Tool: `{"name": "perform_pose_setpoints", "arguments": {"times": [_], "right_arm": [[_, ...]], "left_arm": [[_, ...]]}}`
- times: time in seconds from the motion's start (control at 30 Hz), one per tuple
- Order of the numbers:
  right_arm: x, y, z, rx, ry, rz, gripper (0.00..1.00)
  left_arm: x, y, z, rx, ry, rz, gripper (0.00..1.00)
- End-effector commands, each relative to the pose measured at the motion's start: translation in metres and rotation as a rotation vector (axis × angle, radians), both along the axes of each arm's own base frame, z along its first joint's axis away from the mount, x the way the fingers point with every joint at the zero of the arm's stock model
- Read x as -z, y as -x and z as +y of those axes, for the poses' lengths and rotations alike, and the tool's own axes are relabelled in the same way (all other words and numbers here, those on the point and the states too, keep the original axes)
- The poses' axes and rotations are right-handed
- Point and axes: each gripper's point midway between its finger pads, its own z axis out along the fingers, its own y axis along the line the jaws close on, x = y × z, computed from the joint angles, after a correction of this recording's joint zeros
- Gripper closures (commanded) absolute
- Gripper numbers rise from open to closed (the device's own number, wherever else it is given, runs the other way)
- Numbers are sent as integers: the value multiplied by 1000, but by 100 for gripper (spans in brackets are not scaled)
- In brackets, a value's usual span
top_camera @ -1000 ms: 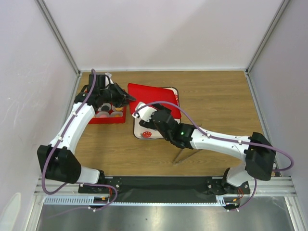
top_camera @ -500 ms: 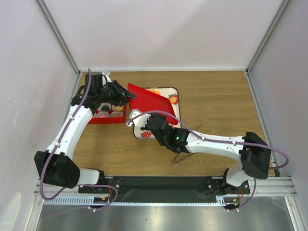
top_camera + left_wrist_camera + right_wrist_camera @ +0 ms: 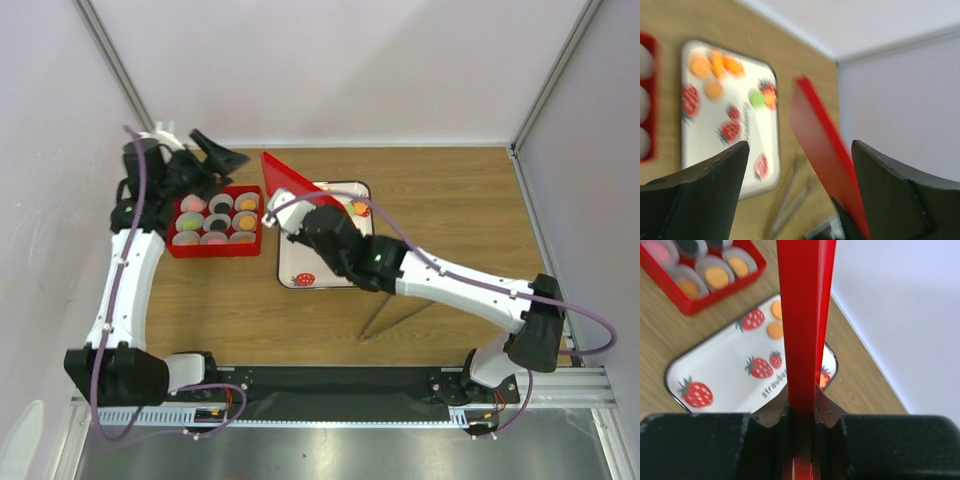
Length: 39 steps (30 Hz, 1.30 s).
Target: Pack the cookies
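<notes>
The red box (image 3: 214, 249) stands uncovered at the left, with pale cups holding orange (image 3: 246, 203), pink, black and green cookies. My right gripper (image 3: 297, 208) is shut on the red lid (image 3: 287, 178), which it holds up on edge over the strawberry tray (image 3: 294, 261). In the right wrist view the lid (image 3: 801, 330) runs up from between my right gripper's (image 3: 803, 412) jaws. Loose orange cookies (image 3: 774, 330) lie on the tray (image 3: 725, 377). My left gripper (image 3: 218, 152) hangs open above the box's far side. In its blurred view my left gripper (image 3: 799, 192) is empty, and the lid (image 3: 822, 150) stands beyond its fingers.
Metal tongs (image 3: 388, 316) lie on the wooden table right of the tray. White walls close the table in at the back and on both sides. More cookies (image 3: 715, 64), orange and one green, lie at the tray's far end.
My left gripper let go of the lid, opened and drew back to the far left. My right gripper shut on the lid and tipped it upright.
</notes>
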Motion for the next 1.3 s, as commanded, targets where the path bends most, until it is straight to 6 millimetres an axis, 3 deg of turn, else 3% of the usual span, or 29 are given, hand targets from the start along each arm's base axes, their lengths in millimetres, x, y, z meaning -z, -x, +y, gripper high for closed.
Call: {"name": "perform_pose_setpoints", "arguments": {"times": [0.0,0.03,0.07,0.1,0.13,0.17,0.2,0.23,0.27,0.3,0.33,0.37,0.4,0.5,0.7,0.77,1.07,1.27], "right_arm": [[-44,-2,-5,-24,-151,105,100],[-33,-4,-2,-49,-146,187,100],[-52,-9,0,-63,-195,202,100],[-57,-6,8,-122,-223,251,100],[-51,-15,0,-111,-218,305,100],[-65,-20,6,-128,-271,334,100],[-65,-15,14,-195,-287,394,100],[-61,-14,12,-211,-286,451,100],[-71,-26,10,-214,-332,476,100],[-74,-19,15,-291,-361,539,100],[-76,-18,14,-312,-376,577,100],[-72,-29,9,-306,-397,612,100],[-84,-20,15,-382,-446,663,100],[-88,-23,19,-435,-516,762,100],[-97,-26,30,-560,-664,947,100],[-95,-21,33,-606,-682,997,100],[-101,-21,45,-723,-776,1124,100],[-84,-24,52,-732,-782,1197,100]], "left_arm": [[-54,3,41,-115,-79,-219,10],[-51,8,51,-146,-84,-229,9],[-54,10,56,-162,-88,-264,9],[-52,13,58,-170,-88,-275,9],[-42,21,59,-173,-90,-283,9],[-43,22,58,-174,-93,-323,9],[-36,25,56,-166,-83,-328,9],[-16,32,54,-158,-74,-318,9],[-16,33,51,-150,-68,-361,9],[-9,36,47,-127,-58,-365,9],[15,38,44,-110,-47,-342,10],[9,40,41,-86,-40,-409,9],[13,45,33,-41,-25,-428,9],[21,54,21,47,5,-513,7],[41,46,18,90,-15,-509,7],[37,46,15,111,-19,-548,7],[51,36,19,111,-51,-498,7],[32,45,7,197,17,-552,8]]}}
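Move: The red lid, still gripped at one side by the right fingers, has its middle about 11 cm to the right of the open left hand, roughly level fore and aft, and some 6 cm lower. From the left hand, the cookie box lies about 9 cm left and 5 cm back, the strawberry tray about 17 cm right and 7 cm back, both some 31 cm below. From the right hand, the box is about 24 cm left, 2 cm forward and 29 cm down. Keeping its pinch on the lid's side, the right hand rises about 7 cm and goes forward, easing partly back and then some 5 cm left, while rolling and swinging almost 90 degrees until its fingers point left. The wide-open left hand first swings left and up, then draws back and sinks about 6 cm below its start, tipping its fingers up some 25 degrees towards the lid's near-left edge without closing. ##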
